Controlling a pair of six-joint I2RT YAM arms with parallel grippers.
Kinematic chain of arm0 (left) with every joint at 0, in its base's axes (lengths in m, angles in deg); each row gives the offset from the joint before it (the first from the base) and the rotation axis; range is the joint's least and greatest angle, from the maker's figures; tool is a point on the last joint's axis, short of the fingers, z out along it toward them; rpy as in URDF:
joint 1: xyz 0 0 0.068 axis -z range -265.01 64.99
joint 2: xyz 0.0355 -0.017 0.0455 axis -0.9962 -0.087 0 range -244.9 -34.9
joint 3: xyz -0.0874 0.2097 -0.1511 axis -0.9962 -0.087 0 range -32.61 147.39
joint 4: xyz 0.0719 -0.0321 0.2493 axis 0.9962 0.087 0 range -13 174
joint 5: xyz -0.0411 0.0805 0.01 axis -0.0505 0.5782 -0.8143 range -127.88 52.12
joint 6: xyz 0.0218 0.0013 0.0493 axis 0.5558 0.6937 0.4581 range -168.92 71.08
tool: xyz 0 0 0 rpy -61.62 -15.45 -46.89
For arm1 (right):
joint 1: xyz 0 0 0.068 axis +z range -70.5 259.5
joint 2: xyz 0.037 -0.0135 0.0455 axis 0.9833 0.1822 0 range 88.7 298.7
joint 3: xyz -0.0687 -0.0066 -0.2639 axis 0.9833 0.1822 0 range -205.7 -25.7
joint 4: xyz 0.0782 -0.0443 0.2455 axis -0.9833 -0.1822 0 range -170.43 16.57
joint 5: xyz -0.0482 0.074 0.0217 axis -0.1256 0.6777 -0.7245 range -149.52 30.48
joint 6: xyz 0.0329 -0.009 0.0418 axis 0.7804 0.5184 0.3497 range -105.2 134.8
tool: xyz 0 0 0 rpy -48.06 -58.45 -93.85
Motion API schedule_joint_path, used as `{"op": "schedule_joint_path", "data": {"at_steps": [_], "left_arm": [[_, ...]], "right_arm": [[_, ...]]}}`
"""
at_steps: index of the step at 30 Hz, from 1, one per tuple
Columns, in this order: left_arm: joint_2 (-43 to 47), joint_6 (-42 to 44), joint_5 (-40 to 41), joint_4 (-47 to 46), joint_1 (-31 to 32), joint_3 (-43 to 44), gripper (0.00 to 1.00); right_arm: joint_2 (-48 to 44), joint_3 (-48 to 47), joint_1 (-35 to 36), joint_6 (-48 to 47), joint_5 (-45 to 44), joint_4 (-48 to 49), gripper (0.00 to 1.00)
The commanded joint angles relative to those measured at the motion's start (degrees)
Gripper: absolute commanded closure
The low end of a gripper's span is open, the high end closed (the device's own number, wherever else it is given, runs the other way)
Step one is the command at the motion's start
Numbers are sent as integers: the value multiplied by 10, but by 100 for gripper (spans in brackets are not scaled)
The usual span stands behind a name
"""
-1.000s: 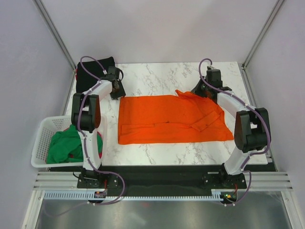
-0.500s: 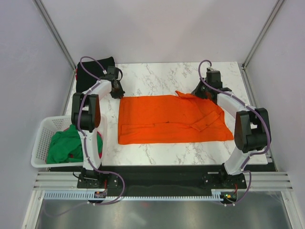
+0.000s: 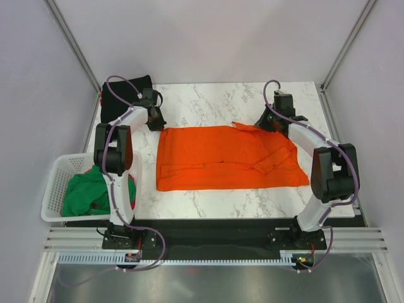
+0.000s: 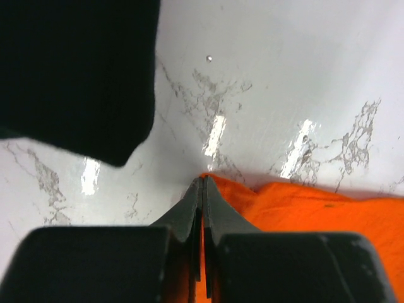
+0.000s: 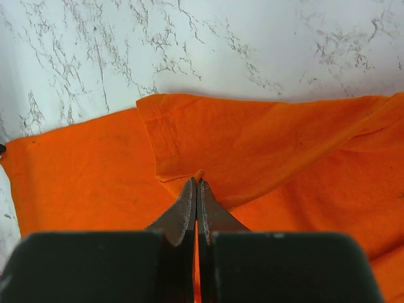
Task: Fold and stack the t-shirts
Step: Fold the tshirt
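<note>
The bright orange t-shirt (image 3: 221,158) lies spread on the marble table, partly folded lengthwise. My left gripper (image 3: 156,122) is shut on its far left corner, seen in the left wrist view (image 4: 203,180) with orange cloth (image 4: 303,202) between the fingers. My right gripper (image 3: 270,124) is shut on the shirt's far right part; in the right wrist view (image 5: 197,183) a small bunch of orange cloth (image 5: 252,139) is pinched by a sleeve hem. A black shirt (image 3: 126,88) lies at the far left corner (image 4: 76,63). A green shirt (image 3: 85,192) fills the basket, with a pink-red one (image 3: 132,185) at its edge.
The white lattice basket (image 3: 53,183) stands on the table's front left part. Bare marble table (image 3: 214,98) lies beyond the orange shirt and in front of it. Metal frame posts rise at the back corners.
Both grippers have barely moved and now hold the orange shirt's far edge. The shirt lies much as before.
</note>
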Motion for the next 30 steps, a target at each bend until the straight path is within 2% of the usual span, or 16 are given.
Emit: {"op": "schedule_joint_path", "data": {"at_steps": [1,10,15,24,30], "left_arm": [[59,4,-12,-9,2,-17,98],[181,-12,-7,-26,2,-123,98],[237,-20,-9,-46,2,-197,98],[332,-25,-36,-78,3,-294,98],[387,-23,-39,-92,6,-350,98]], "right_arm": [[-44,-25,-4,-7,15,-13,100],[-144,48,-7,-12,14,-53,100],[-224,109,-16,-15,-17,-83,100],[-370,204,-38,32,-47,-131,100],[-426,250,-63,44,-31,-160,100]]}}
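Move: Both grippers already pinch the orange t-shirt's far edge, the left at its far left corner just off the table, the right some 8 cm up. The near left corner, where that edge is headed, lies about 27 cm straight back from the left hand; the black stack is 13 cm left and 11 ahead, the basket 20 left and 26 back. From the right hand the near right corner is 23 cm back and 15 right, the folded-in sleeve 10 back and 4 right. Keeping hold of the far edge, both closed grippers draw it back towards the t-shirt's near edge, lifting some 5 or 6 cm in the first half and then running on nearly level. The left hand comes almost straight back about 12 cm; the right comes back about 15 cm, veers some 6 cm to its right and turns about 10 degrees clockwise. ##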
